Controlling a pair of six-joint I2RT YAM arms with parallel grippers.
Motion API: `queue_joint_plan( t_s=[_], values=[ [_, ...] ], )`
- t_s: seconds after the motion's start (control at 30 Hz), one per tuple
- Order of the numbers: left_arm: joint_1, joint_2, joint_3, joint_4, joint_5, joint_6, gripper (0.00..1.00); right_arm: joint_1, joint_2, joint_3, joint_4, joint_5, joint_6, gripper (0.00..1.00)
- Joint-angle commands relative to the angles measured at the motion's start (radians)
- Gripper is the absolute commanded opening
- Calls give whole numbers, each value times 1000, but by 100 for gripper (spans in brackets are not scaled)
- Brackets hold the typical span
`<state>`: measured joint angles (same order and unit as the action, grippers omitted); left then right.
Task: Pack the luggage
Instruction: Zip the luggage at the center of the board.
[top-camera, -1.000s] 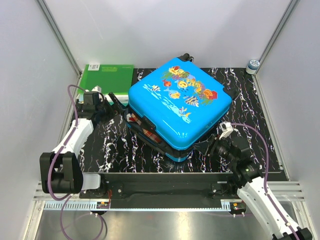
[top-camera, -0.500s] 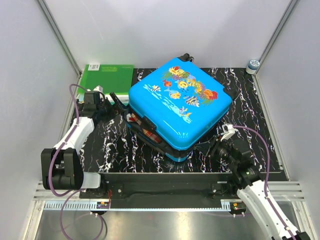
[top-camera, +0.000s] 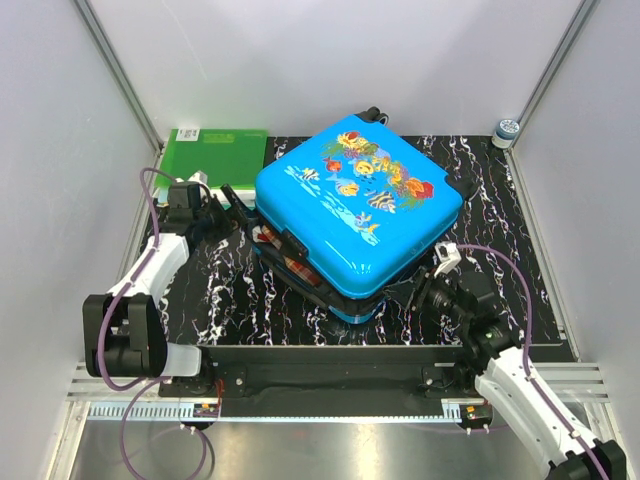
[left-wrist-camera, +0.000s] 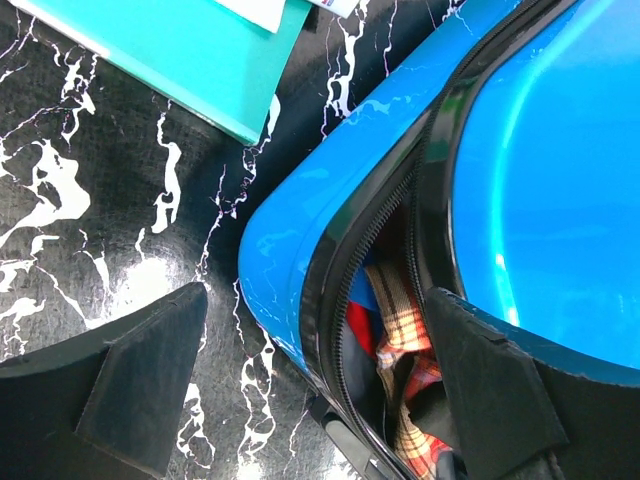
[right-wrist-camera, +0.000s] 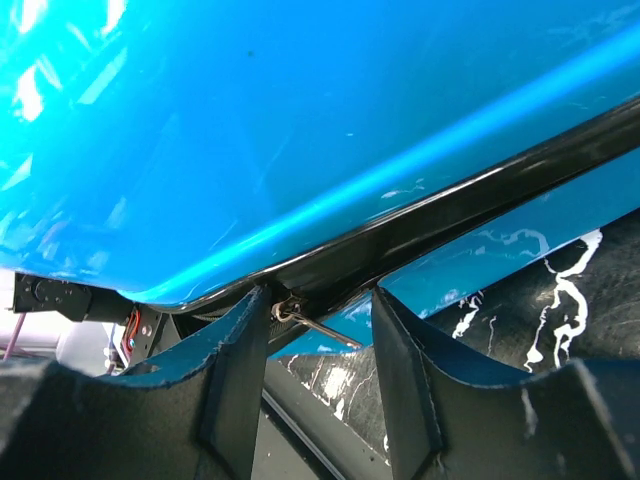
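Note:
The luggage (top-camera: 358, 215), bright blue with a fish print, lies flat mid-table with its lid ajar. Plaid clothing (left-wrist-camera: 400, 340) shows in the gap along the unzipped seam. My left gripper (top-camera: 235, 205) is open wide at the luggage's left corner (left-wrist-camera: 290, 250). One finger (left-wrist-camera: 140, 390) rests over the mat and the other finger (left-wrist-camera: 490, 400) sits by the lid edge. My right gripper (top-camera: 420, 290) is open at the near right corner, under the seam. A metal zipper pull (right-wrist-camera: 315, 325) hangs between its fingers (right-wrist-camera: 235, 380), ungripped.
A green folder (top-camera: 215, 155) lies at the back left, its corner (left-wrist-camera: 180, 50) close to the luggage. A small round container (top-camera: 507, 130) stands at the back right corner. The black marbled mat (top-camera: 500, 220) is bounded by grey walls and frame posts.
My right gripper has stayed at the luggage's near corner. The luggage has shifted slightly left. The left gripper has edged up a little.

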<state>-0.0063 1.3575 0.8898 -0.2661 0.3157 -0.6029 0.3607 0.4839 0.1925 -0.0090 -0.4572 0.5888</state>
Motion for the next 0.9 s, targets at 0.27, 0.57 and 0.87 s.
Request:
queue_joint_plan(
  t_s=[0.27,0.57,0.87],
  values=[
    [5,26,20,48,40,11,96,90,4,-8,-51,-40,-26,45],
    [26,26,23,47,46,9,96,115,39,5,-45,-2,-46,40],
    [28,28,6,56,37,15,96,121,35,16,-60,51,-53,23]
  ],
)
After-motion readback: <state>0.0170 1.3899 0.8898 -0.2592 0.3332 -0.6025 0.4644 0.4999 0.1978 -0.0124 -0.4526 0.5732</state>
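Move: The zipper pull hangs at the luggage's near right side, practically level with the right hand in reach and height and some 3 cm to its left. The lid's near corner is about 7 cm left of the right hand, neither ahead nor back, and a little above it; the luggage's middle lies roughly 18 cm ahead and 8 cm left. From the left hand, the zipper pull is about 30 cm right and 17 cm back. The zipper pull, off towards the left finger of the half-open right gripper, is brought between the fingertips: the right hand slides left and back along the seam, about 2.5 cm in all, turning some 5 degrees counter-clockwise. The fingers close to roughly a quarter open around the slider, faster at the end; a firm pinch can't be made out yet. ##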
